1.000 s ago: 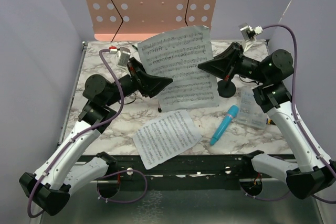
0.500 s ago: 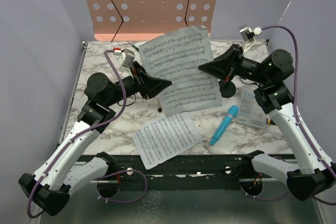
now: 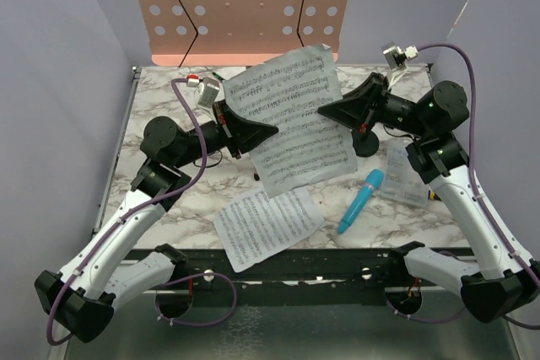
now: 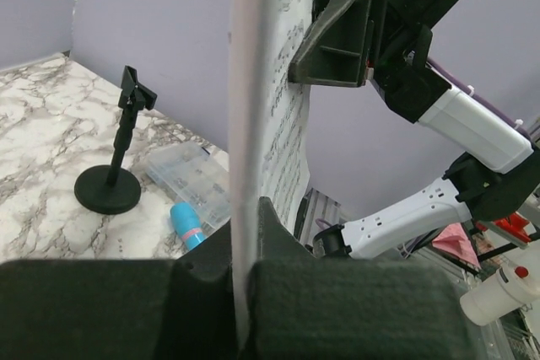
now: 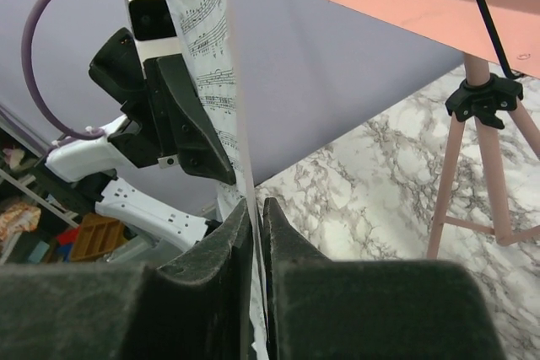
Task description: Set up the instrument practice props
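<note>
A white sheet-music page (image 3: pixel 291 115) hangs in the air over the table's middle, between both grippers. My left gripper (image 3: pixel 272 131) is shut on its left edge; in the left wrist view the page (image 4: pixel 253 124) runs edge-on between the pressed jaws (image 4: pixel 245 250). My right gripper (image 3: pixel 322 109) is at its right edge, jaws a crack apart around the paper (image 5: pixel 257 208). A second page (image 3: pixel 266 225) lies near the front edge. The blue microphone (image 3: pixel 361 200) lies right of it. The black mic stand (image 3: pixel 365 142) stands under the right gripper. The pink music stand (image 3: pixel 240 6) is at the back.
A clear plastic box (image 3: pixel 405 176) lies at the right, beside the right arm. A small dark stick (image 3: pixel 256 174) lies under the hanging page. The pink stand's legs (image 5: pixel 481 166) show in the right wrist view. Lilac walls close in the left, right and back.
The left gripper has closed on the page's left edge. The page has sunk a little. The right jaws have loosened slightly.
</note>
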`<state>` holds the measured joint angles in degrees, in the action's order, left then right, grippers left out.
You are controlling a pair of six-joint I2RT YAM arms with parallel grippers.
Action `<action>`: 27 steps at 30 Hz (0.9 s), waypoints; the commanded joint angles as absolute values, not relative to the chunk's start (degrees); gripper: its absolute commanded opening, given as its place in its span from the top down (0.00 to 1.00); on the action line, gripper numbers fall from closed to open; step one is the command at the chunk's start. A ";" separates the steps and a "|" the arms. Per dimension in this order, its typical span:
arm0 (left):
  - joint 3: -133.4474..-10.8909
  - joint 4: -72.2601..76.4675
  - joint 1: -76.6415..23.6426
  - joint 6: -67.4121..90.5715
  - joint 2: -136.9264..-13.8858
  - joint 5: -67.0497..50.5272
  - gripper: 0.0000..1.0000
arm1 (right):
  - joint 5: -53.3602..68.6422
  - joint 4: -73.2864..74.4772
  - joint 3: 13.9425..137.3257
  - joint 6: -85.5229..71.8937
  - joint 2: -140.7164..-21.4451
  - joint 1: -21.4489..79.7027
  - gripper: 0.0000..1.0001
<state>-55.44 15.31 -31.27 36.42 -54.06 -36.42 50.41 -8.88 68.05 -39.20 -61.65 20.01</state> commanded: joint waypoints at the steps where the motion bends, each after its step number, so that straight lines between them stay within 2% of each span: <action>1: -53.52 16.89 -31.55 36.66 -52.76 -36.48 1.00 | 48.67 -5.87 68.44 -36.23 -61.38 19.80 0.82; 5: -52.87 16.37 -31.55 35.86 -51.83 -34.85 1.00 | 46.24 -2.95 69.27 -34.02 -61.34 19.78 0.52; 12: -54.28 14.47 -31.55 34.15 -52.22 -32.85 1.00 | 40.31 -0.09 70.38 -30.76 -59.59 19.78 0.24; 20: -58.30 11.53 -31.47 31.69 -53.54 -31.55 1.00 | 37.89 4.39 74.00 -28.55 -60.22 19.78 0.18; 27: -66.97 6.17 -31.53 27.82 -55.95 -31.73 1.00 | 38.32 5.02 79.66 -28.47 -61.81 19.79 0.13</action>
<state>-60.86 10.02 -31.27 31.33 -54.81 -32.82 39.44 3.55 75.46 -29.76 -61.14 20.01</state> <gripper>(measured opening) 0.003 0.842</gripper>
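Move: The left gripper has the upright music sheet by its left side; the music stand's lip lies about 15 cm ahead of it and 6 cm left, near its own height, with the other sheet flat on the table some 35 cm below and 6 cm back, 2 cm left. From the right gripper, still pinching the sheet's right side, the lip is about 12 cm ahead and 13 cm left; the microphone stand is 13 cm ahead and 13 cm right, 27 cm below, and the blue microphone 3 cm back and 12 cm right, 35 cm below. Open the right gripper wide to let go of the music sheet's right side, easing it forward and to the right about 3 cm in all and turning it clockwise some 12 degrees; let it dip slightly, then lift. Keep the left gripper shut on the sheet: sink a touch, then rise and edge forward towards the stand's lip. ##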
